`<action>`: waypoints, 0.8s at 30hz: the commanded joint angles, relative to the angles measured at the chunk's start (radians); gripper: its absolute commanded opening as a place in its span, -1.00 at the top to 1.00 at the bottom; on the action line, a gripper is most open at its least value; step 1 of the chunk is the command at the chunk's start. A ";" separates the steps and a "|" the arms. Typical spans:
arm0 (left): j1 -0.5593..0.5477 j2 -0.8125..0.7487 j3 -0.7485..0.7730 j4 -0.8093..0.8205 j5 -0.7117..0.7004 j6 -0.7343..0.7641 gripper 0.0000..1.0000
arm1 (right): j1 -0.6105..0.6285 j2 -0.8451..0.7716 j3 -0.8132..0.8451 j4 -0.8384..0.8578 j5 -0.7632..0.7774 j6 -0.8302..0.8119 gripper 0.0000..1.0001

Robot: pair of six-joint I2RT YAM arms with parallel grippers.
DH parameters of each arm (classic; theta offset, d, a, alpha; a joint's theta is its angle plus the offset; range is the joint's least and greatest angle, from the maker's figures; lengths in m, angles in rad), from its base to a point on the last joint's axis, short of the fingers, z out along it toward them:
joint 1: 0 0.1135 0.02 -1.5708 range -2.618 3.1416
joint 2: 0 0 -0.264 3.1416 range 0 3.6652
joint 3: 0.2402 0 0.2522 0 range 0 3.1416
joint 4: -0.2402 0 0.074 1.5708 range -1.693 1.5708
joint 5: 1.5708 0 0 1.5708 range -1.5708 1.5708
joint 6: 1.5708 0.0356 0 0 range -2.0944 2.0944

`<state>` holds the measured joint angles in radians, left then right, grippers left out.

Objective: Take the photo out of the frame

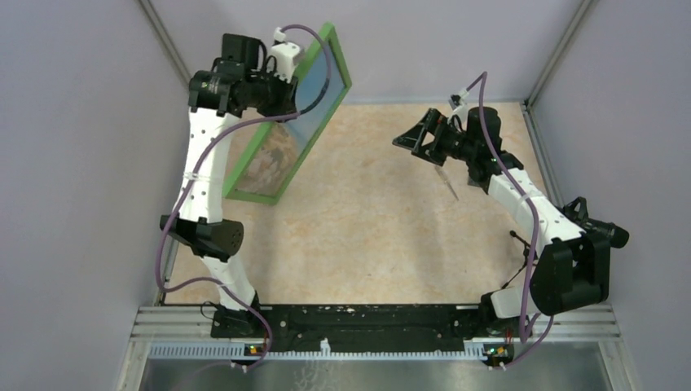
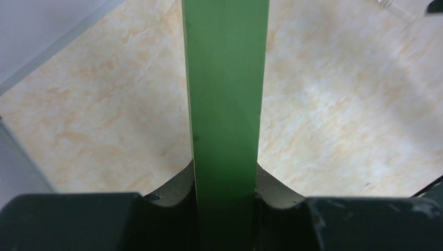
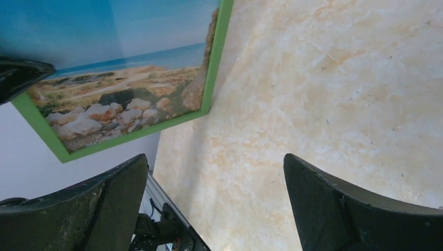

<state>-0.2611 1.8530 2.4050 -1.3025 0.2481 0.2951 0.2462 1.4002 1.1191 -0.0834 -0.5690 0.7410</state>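
Observation:
The frame [image 1: 314, 140], large with a thin green border, stands on its lower edge at the back left of the table, leaning towards the left wall. The photo [image 1: 277, 155] sits inside it, blue sky above and sand and pale rocks below. My left gripper [image 1: 281, 88] is shut on the frame's upper part; in the left wrist view the green edge [image 2: 224, 78] runs straight between the jaws. My right gripper [image 1: 417, 138] hangs open above the table's right half, apart from the frame. The right wrist view shows the photo [image 3: 120, 68] and the green border [image 3: 214, 63] beyond the open right gripper [image 3: 214, 162].
The tabletop [image 1: 383, 220] is pale marbled beige. Grey walls close in the left, back and right sides, with metal posts in the back corners. A black mounting rail [image 1: 367, 322] with both arm bases runs along the near edge.

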 commanded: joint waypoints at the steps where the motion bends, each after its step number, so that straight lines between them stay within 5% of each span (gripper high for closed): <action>1: 0.100 -0.072 -0.034 0.160 0.406 -0.285 1.00 | 0.010 -0.032 -0.015 0.004 0.013 -0.025 -0.98; 8: 0.172 -0.089 -0.136 0.198 0.672 -0.376 1.00 | 0.027 -0.008 -0.008 -0.004 0.004 -0.034 -0.98; 17: 0.268 -0.183 -0.680 0.473 0.903 -0.522 1.00 | 0.035 0.011 -0.010 0.003 -0.020 -0.046 -0.98; 24: 0.320 -0.188 -0.985 0.672 0.884 -0.525 1.00 | 0.035 0.013 -0.030 -0.036 -0.032 -0.129 -0.98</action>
<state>0.0410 1.7538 1.5288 -0.8734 0.9966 -0.1986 0.2729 1.4078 1.1042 -0.1062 -0.5812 0.6849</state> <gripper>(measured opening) 0.306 0.988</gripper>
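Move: The left gripper holds the green frame by one long side, the frame's middle about 5 cm ahead, 4 cm right and 13 cm below the hand. The bare table where it is to go lies roughly 5 cm back, 9 cm right and 34 cm down; a metal tool lies some 42 cm right and 3 cm ahead, at table height. From the open right hand the frame's middle is about 28 cm left, 6 cm ahead and 4 cm lower. Bring the frame down over the open table with the left gripper: rise about 2 cm first, then sink to finish some 13 cm lower and 4 cm back towards the base. As you go, roll and tip the wrist some 60 degrees so the fingers swing round to point mostly right and the steep frame lays over, photo side up. Keep the grip on its long side. ##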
